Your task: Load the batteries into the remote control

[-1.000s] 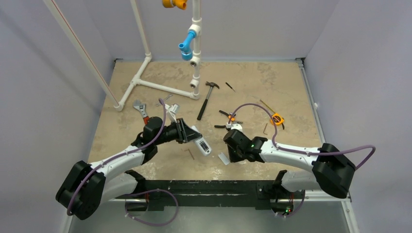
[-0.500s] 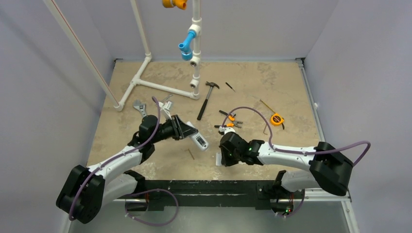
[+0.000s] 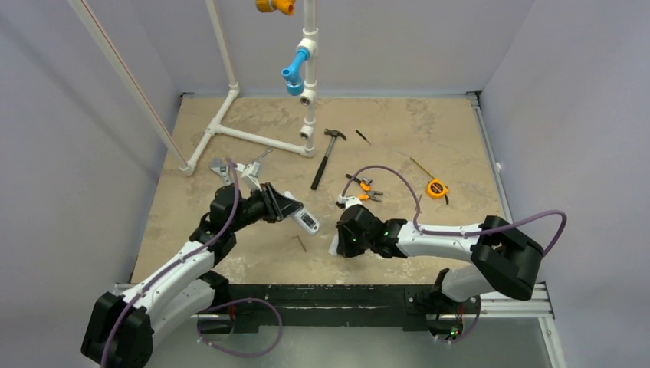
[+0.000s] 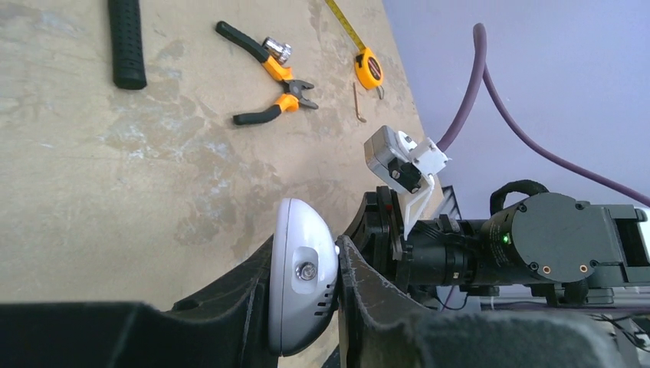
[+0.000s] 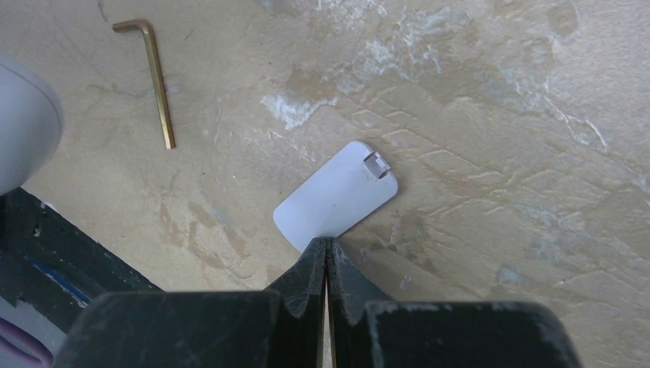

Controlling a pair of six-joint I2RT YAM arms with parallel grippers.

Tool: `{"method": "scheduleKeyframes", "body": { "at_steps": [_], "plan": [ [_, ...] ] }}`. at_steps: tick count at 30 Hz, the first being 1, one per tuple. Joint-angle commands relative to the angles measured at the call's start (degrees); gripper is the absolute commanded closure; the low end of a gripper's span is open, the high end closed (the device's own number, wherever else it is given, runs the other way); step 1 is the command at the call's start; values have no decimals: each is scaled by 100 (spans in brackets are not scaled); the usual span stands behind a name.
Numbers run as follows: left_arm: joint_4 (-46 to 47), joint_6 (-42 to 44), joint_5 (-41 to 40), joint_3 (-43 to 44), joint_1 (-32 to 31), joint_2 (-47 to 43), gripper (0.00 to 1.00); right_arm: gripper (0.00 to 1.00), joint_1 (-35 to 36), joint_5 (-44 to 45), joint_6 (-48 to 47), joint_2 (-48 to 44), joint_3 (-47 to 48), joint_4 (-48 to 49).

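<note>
The white remote control hangs above the table's left middle, with my left gripper shut across it. In the left wrist view its rounded end is squeezed between both fingers of the left gripper. My right gripper is low over the table just right of the remote. Its jaws are pressed together, and the tips rest on the near edge of the flat white battery cover, which lies on the table. No batteries show in any view.
A brass hex key lies left of the cover. Further back are orange pliers, a hammer, a yellow tape measure, a second hex key, an adjustable wrench and a white pipe frame.
My left gripper has drawn the remote back and to the left. My right gripper has slid left along the table, and the white cover has moved left with it.
</note>
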Motion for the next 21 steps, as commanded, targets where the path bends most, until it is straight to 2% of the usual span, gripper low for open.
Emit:
{"method": "scheduleKeyframes", "body": {
  "at_steps": [1,9,13,21],
  "plan": [
    [-620,387,-550,314,76,-459,100,100,45,25,13,236,49,199],
    [-1580,754,-1324,508,98,-1033,100,100,48,116,113,637,171,661],
    [-1838,812,-1355,576,102,-1053,100,100,46,168,94,864,361,966],
    [-1804,778,-1277,579,105,-980,100,100,20,800,-7,1339,1101,830]
  ]
}}
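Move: The battery cover lies flat under the right hand's shut fingertips. Its middle is about 2 cm ahead and 1 cm left of the hand point, roughly 1 cm below. The hex key is some 11 cm to the right hand's left and 1 cm ahead; the held remote hangs about 9 cm left, 6 cm ahead and 12 cm higher. From the left hand the cover is roughly 11 cm right, 6 cm back and 15 cm down. Still pressing on the battery cover with shut fingertips, the right hand drags it across the table, about 5 cm left and increasingly forward (nearly 4 cm), staying at table height. The left hand keeps its grip on the remote and carries it some 4 cm left, turning about 10 degrees counter-clockwise and rolling its left side up. ##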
